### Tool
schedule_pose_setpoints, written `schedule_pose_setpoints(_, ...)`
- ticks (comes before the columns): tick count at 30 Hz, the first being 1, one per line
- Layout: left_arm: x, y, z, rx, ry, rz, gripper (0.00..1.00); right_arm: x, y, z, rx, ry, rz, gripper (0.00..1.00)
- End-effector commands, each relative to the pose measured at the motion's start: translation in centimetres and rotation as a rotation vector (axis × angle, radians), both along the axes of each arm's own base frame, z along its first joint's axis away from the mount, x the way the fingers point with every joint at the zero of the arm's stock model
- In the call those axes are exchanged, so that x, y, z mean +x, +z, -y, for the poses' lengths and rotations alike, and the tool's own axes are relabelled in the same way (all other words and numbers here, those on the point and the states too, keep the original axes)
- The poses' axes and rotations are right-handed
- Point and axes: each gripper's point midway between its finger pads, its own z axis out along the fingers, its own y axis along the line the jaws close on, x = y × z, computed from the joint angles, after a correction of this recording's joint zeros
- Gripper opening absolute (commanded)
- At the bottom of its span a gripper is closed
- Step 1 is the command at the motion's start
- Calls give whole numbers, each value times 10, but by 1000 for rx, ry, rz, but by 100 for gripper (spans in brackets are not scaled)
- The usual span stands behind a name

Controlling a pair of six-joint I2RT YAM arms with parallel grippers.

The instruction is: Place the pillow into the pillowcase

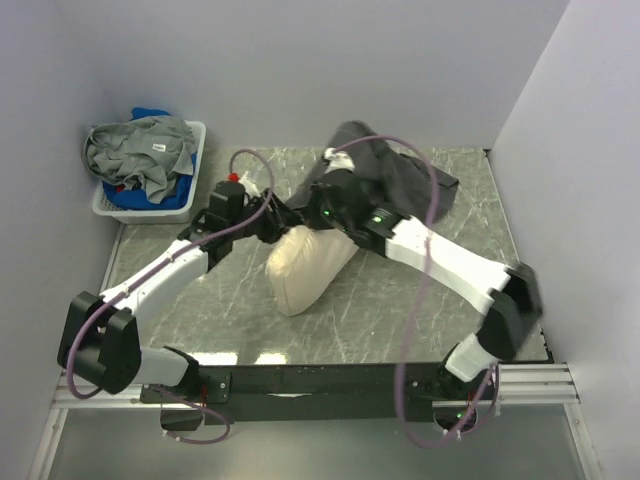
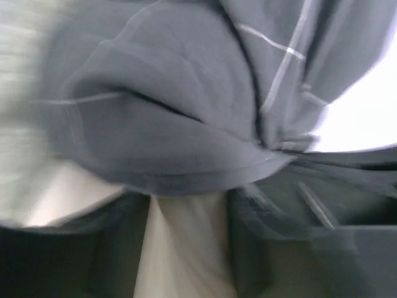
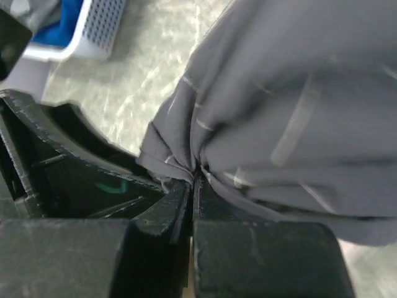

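Note:
The cream pillow point(image 1: 305, 265) lies mid-table, its far end raised toward both grippers. The dark grey grid-patterned pillowcase point(image 1: 392, 172) is bunched behind it. My left gripper point(image 1: 262, 220) sits at the pillow's far end. In the blurred left wrist view, the dark fingers point(image 2: 279, 248) stand apart with pillow cloth point(image 2: 186, 248) showing between them at the gripper point(image 2: 189, 208). The pillowcase hem point(image 2: 186, 177) hangs across the fingertips. My right gripper point(image 1: 325, 205) is shut on a gathered edge of the pillowcase point(image 3: 279, 105), held at the fingertips point(image 3: 193, 177).
A white basket point(image 1: 108, 205) of grey and blue clothes stands at the back left corner; it also shows in the right wrist view point(image 3: 102, 25). Walls close the table on the left, back and right. The arm bases and a black rail point(image 1: 330, 375) line the near edge.

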Motion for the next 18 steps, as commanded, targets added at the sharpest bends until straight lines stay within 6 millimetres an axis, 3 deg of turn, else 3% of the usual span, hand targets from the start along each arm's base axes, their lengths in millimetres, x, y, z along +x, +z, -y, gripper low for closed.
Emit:
schedule_pose_setpoints(1, 40, 6, -52, 185, 121, 132, 66, 16, -38, -30, -61, 87, -44, 0)
schedule_pose_setpoints(2, 38, -5, -69, 294, 169, 87, 73, 21, -28, -36, -52, 94, -27, 0)
schedule_pose_setpoints(3, 45, 15, -85, 370, 223, 149, 83, 25, -34, -39, -63, 92, -35, 0)
schedule_pose_setpoints(5, 48, 19, -121, 505, 369, 150, 93, 31, -24, -43, -48, 97, -17, 3)
schedule_pose_setpoints(7, 45, 40, -155, 560, 537, 185, 97, 38, -27, -44, -51, 93, -29, 3)
schedule_pose_setpoints(9, 32, 56, -169, 539, 607, 224, 99, 42, -28, -47, -49, 100, -33, 5)
schedule_pose_setpoints(11, 23, 69, -170, 495, 613, 264, 99, 42, -28, -50, -43, 121, -35, 9)
schedule_pose_setpoints(14, 14, 60, -161, 472, 560, 235, 98, 43, -22, -46, -43, 117, -15, 37)
schedule_pose_setpoints(15, 10, 45, -156, 475, 536, 211, 98, 44, -18, -41, -43, 109, -5, 49)
schedule_pose_setpoints(17, 1, 27, -143, 478, 497, 191, 96, 49, -11, -20, -48, 71, 15, 62)
schedule_pose_setpoints(18, -6, 5, -137, 488, 474, 157, 95, 52, -7, -10, -44, 54, 25, 68)
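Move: The left fingers, already part-open around the gathered pillow edge, have the pillowcase's mouth about 4 cm ahead, 3 cm to their right and slightly below. The right fingers still pinch that mouth. The pillow hangs beneath, its middle about 5 cm back, 3 cm right and 12 cm below the left hand. The bulk of the case lies some 15 cm ahead and 19 cm right of the left hand; the white basket is about 37 cm left and 15 cm ahead. The left hand comes free of the pillow and sweeps about 15 cm to its left, first dipping forward a little and then rising to some 8 cm above its start, its fingers spreading fully and the hand swinging about 30 degrees counter-clockwise while its left side lifts. The right hand first carries the pinched pillowcase mouth about 5 cm forward and left, then sinks about as far as its fingers open past halfway and let go of the cloth above the pillow. ##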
